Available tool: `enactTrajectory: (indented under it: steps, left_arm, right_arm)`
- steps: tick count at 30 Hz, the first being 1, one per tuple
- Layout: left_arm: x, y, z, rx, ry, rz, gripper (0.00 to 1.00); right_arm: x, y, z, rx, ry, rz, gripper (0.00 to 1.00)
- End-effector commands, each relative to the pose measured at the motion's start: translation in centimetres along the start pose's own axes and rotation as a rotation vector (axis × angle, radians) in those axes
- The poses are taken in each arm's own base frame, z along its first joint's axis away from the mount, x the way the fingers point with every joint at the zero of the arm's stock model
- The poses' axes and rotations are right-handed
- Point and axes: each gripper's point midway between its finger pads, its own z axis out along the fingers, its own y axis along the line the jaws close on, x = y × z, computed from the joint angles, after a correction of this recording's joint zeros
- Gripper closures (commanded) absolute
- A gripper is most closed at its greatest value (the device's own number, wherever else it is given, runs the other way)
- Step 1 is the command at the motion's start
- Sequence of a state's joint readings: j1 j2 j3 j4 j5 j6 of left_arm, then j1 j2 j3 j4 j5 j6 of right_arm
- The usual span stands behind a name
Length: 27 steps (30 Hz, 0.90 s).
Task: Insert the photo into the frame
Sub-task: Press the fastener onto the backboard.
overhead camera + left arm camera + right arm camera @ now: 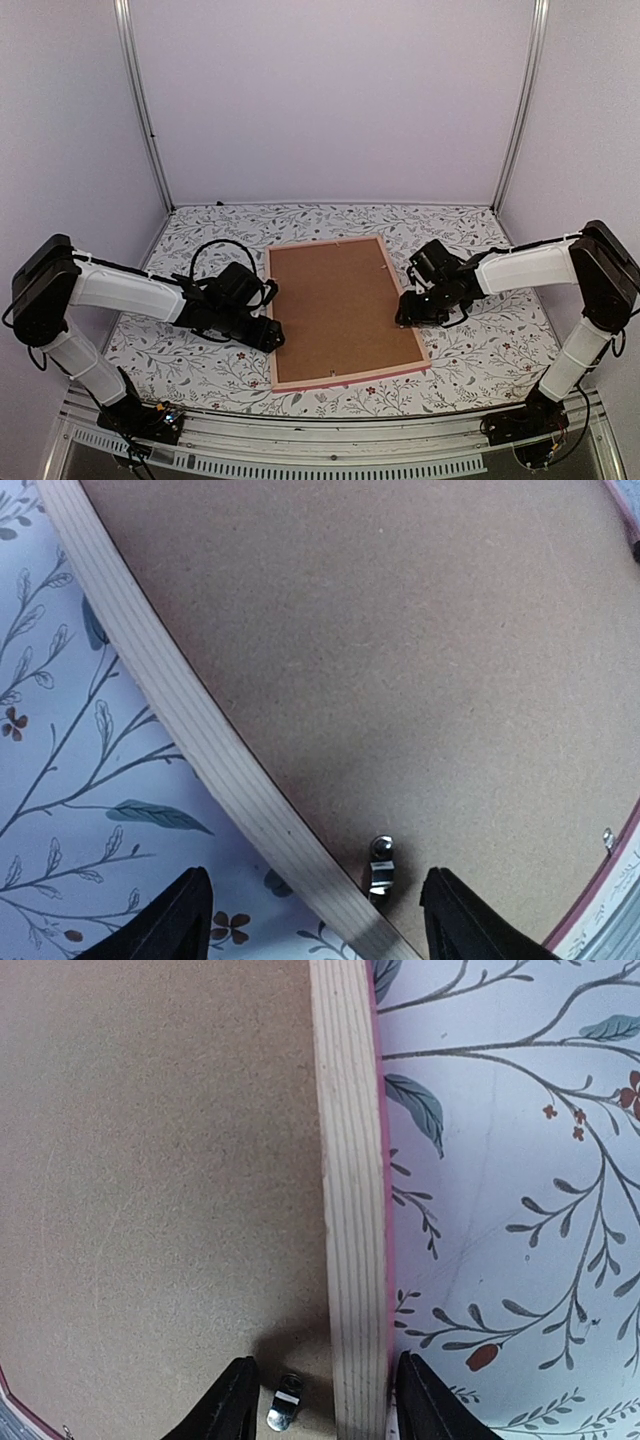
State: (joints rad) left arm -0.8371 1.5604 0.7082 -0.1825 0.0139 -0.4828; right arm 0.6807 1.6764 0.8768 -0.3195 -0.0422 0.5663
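The pink frame (345,377) lies face down in the middle of the table, with its pale wooden back showing. The brown backing board (340,305) fills it. The photo is hidden. My left gripper (268,335) is open over the frame's left rail (190,740), with one finger on each side of the rail. A small metal clip (380,865) on the board (400,650) lies between the fingers. My right gripper (405,310) is open and straddles the right rail (350,1190). A metal clip (284,1406) sits just inside its left finger.
The floral tablecloth (200,235) covers the table around the frame. White walls and metal posts (145,110) enclose the cell. A black cable (205,255) loops by the left arm.
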Motion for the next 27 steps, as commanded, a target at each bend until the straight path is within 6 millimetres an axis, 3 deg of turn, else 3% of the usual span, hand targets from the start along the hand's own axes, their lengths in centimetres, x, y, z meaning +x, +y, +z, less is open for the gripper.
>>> enactTrajectory:
  steps: [1, 7, 18, 27]
  left_arm:
    - [-0.4, 0.2, 0.2, -0.016, 0.001, -0.009, 0.25]
    - [-0.5, 0.3, 0.3, -0.018, 0.002, -0.012, 0.25]
    - [-0.3, 0.5, 0.4, -0.021, 0.006, -0.012, 0.25]
    - [-0.2, 0.6, 0.5, -0.024, 0.012, -0.009, 0.25]
  right_arm:
    - [1.6, -0.2, -0.5, -0.006, 0.033, -0.023, 0.52]
    - [1.9, 0.0, -0.8, -0.025, 0.039, -0.067, 0.54]
    - [1.8, 0.0, -0.4, -0.015, 0.051, -0.092, 0.70]
    - [2.5, -0.5, 0.3, -0.009, 0.067, -0.105, 0.74]
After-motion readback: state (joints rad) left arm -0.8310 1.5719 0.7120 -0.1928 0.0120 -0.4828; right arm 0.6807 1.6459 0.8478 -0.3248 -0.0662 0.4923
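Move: The loose fastener on the backboard sits just inside the frame's right rail, about 1 cm back, 1 cm left and 1 cm below the right hand point. The rail itself passes between the right fingers, some 1 cm to the right and level ahead. The near-edge fastener lies about 11 cm back and 13 cm left; the far fastener on the same rail is some 11 cm ahead and 3 cm left. From the left hand, the loose fastener is about 22 cm right and 4 cm ahead. Close the right gripper from half open to about a quarter, bringing its inner finger against the fastener and its outer finger up to the rail's outside, so fastener and rail are squeezed together. While closing, ease the hand back about 1 cm along the rail and turn it slightly counter-clockwise, keeping its height. ##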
